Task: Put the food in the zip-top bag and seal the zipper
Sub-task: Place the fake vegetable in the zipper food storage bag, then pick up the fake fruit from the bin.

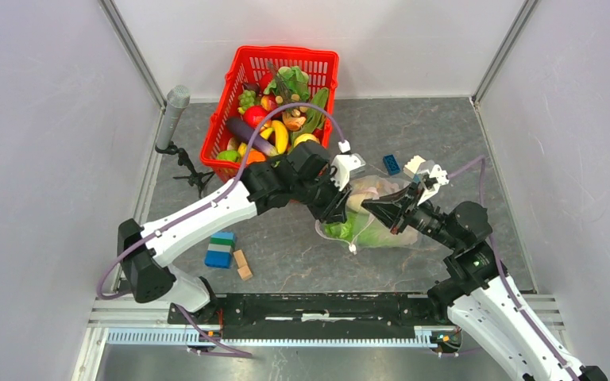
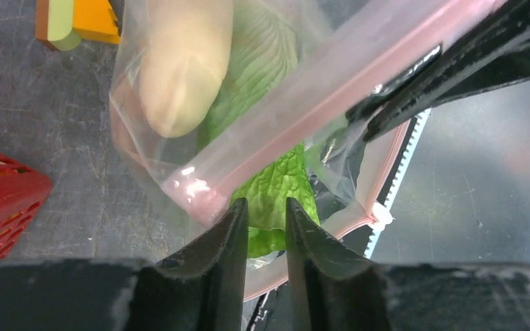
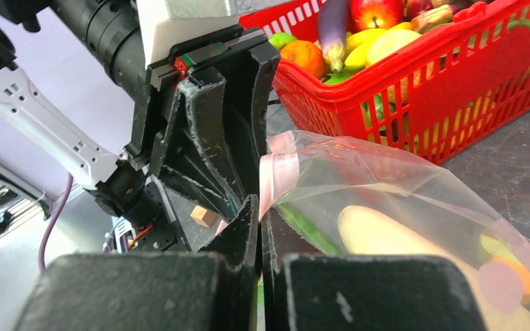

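Observation:
The clear zip-top bag point(image 1: 401, 238) lies mid-table between both grippers, mouth held up. Inside it are a pale white radish point(image 2: 183, 69) and green leaves point(image 2: 262, 62). My right gripper point(image 3: 260, 207) is shut on the pink zipper point(image 3: 276, 176) at the mouth's upper edge. My left gripper point(image 2: 267, 207) sits at the mouth's left edge. Its jaws stand narrowly apart, with the lower pink strip and a leaf showing in the gap. The white slider tab point(image 2: 381, 217) sits at the strip's end. More food, including an eggplant point(image 1: 250, 133) and a red apple point(image 1: 254, 115), fills the red basket point(image 1: 230, 103).
A blue-green block point(image 1: 221, 250) and small wooden blocks point(image 1: 242, 264) lie left of the bag. A blue block point(image 1: 391, 164) sits behind it. A grey microphone on a stand point(image 1: 176, 111) is at the left wall. White walls enclose three sides.

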`<state>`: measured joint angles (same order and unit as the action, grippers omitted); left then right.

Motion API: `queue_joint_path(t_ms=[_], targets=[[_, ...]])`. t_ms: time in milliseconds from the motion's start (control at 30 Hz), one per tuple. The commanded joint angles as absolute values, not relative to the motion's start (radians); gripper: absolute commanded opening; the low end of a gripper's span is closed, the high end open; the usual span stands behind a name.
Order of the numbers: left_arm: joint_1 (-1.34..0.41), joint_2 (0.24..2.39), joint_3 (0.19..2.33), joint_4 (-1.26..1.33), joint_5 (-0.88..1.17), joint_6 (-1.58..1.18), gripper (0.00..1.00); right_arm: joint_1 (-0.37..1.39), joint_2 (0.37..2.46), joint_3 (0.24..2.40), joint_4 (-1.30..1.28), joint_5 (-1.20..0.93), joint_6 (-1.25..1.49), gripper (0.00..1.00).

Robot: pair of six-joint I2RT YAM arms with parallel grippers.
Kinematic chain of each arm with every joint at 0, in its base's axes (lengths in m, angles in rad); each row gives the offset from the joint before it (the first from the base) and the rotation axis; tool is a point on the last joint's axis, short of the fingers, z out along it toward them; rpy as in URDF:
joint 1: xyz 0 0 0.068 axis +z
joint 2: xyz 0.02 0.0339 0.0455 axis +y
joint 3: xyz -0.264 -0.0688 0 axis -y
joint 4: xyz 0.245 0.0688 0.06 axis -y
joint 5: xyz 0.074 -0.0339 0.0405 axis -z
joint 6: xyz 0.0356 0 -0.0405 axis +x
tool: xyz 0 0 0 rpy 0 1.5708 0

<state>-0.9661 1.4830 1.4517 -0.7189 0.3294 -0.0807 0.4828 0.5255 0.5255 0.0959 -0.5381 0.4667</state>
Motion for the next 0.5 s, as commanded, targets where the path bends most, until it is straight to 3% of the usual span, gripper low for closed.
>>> queue_joint_path(t_ms=[0,133,233,333,467], targets=[[-0.971,1.385,1.413,-0.589,0.299,-0.138,0.46,0.488,0.499,0.538,0.133,-0.448,0.464,0.0],[-0.97,1.215,1.342,-0.499,0.213,-0.125,0.82,0.488,0.492,0.534,0.112,-0.371,0.461,0.0],[-0.966,1.133,1.314,-0.469,0.02,-0.092,0.99,0.488,0.489,0.529,0.112,-0.353,0.462,0.0],[-0.92,1.113,1.312,-0.447,-0.143,-0.074,1.0,0.488,0.492,0.521,0.12,-0.358,0.47,0.0],[-0.762,1.17,1.343,-0.421,-0.135,-0.134,1.0,0.488,0.492,0.508,0.14,-0.37,0.484,0.0]])
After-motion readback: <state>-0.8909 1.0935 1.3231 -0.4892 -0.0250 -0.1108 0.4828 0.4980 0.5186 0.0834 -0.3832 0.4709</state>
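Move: The left hand's tips are at the bag's open mouth, holding nothing. The yellow pumpkin in the red basket's near right corner lies about 24 cm ahead of it, 9 cm left and 6 cm below; the bananas are 7 cm left of the pumpkin. The white gourd in the bag is some 7 cm ahead, 6 cm right and 8 cm lower. From the right hand the pumpkin lies about 24 cm ahead, 15 cm left and 12 cm below. The left fingers come clear of the bag's mouth, spreading from about a quarter open to fully wide, and the hand rises some 12 cm, swinging about 8 cm left and then 5 cm forward towards the basket while turning counter-clockwise. The right hand keeps its pinch on the bag's rim, easing a couple of centimetres forward and right and turning roughly 10 degrees clockwise. ##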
